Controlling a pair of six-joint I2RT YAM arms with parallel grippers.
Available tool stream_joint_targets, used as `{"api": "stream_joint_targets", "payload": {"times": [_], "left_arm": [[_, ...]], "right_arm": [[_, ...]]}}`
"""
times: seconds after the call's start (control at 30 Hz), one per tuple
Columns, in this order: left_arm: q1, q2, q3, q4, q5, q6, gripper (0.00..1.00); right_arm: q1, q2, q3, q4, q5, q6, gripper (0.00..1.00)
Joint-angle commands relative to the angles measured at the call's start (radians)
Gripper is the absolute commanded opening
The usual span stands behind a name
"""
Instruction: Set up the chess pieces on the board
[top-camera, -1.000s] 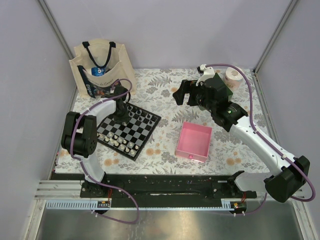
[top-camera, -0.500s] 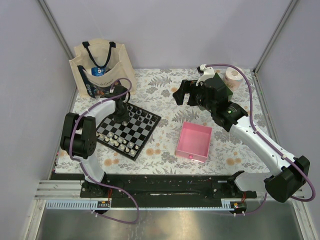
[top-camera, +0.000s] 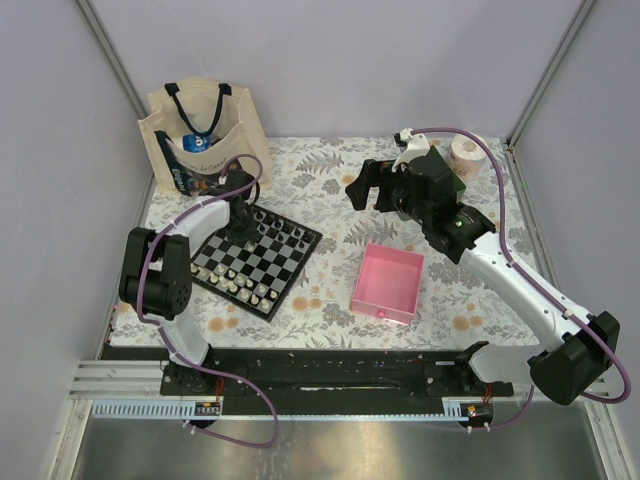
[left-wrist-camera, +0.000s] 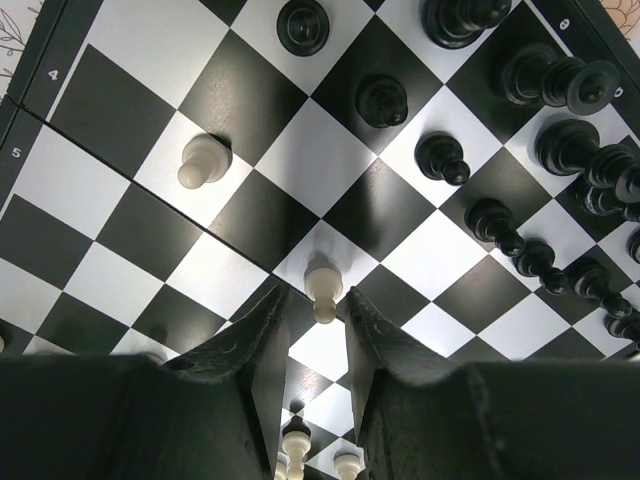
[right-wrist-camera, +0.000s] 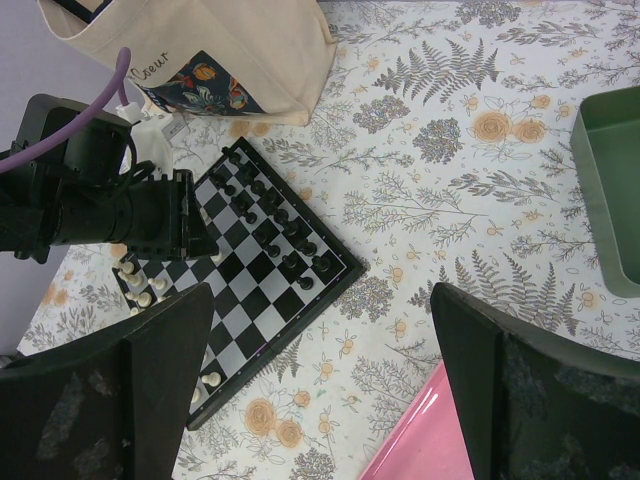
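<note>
The board (top-camera: 275, 265) lies left of centre, with black chess pieces (top-camera: 285, 232) along its far-right side and cream-white ones (top-camera: 240, 285) along its near-left side. My left gripper (top-camera: 243, 232) reaches down onto the board. In the left wrist view its fingers (left-wrist-camera: 255, 340) stand narrowly open on either side of a white pawn (left-wrist-camera: 322, 290) that rests on a white square, a sliver of board showing on each side. Another white pawn (left-wrist-camera: 203, 160) and black pawns (left-wrist-camera: 382, 100) stand further out. My right gripper (top-camera: 365, 190) hangs wide open and empty, high above the table.
A pink tray (top-camera: 388, 283) sits right of the board. A green tray (right-wrist-camera: 605, 190) lies at the far right, beneath the right arm. A tote bag (top-camera: 205, 140) stands behind the board, and a paper roll (top-camera: 462, 152) at the back right.
The left arm's elbow has shifted slightly left while its gripper stays at the same spot on the board. The right arm has not moved.
</note>
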Motion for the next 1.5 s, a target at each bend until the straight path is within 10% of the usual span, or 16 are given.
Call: {"api": "stream_joint_targets", "payload": {"times": [0.0, 0.27, 0.63, 0.93, 1.47], "left_arm": [[-0.002, -0.043, 0.017, 0.005, 0.0, -0.004, 0.32], [-0.001, -0.092, 0.04, -0.006, -0.017, -0.007, 0.48], [0.22, -0.22, 0.143, -0.028, -0.014, 0.014, 0.99], [0.45, -0.162, 0.011, 0.092, 0.124, -0.004, 0.99], [0.55, 0.009, -0.101, 0.281, 0.35, -0.035, 0.99]], "right_arm": [[-0.008, -0.002, 0.004, 0.019, 0.03, -0.014, 0.99], [-0.008, 0.002, 0.006, 0.019, 0.029, -0.012, 1.0], [-0.008, 0.041, -0.03, 0.033, -0.124, 0.073, 1.0], [0.006, 0.166, -0.065, 0.054, -0.436, 0.207, 0.99], [0.078, 0.238, -0.096, 0.085, -0.48, 0.225, 0.99]]}}
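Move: The left hand's narrowed fingers stand around a white pawn near the board's middle, level with them and about 2 cm below. A second white pawn is some 5 cm left and 3 cm ahead of the left hand; a black pawn is 6 cm ahead and 1 cm right. From the high right hand, the first white pawn lies roughly 26 cm left, 4 cm back and 27 cm down; the pink box is 10 cm right, 12 cm back and 28 cm down. Left opens wide, arcing 15 cm left off the pawn; right sinks about 11 cm, leftward towards the board. ##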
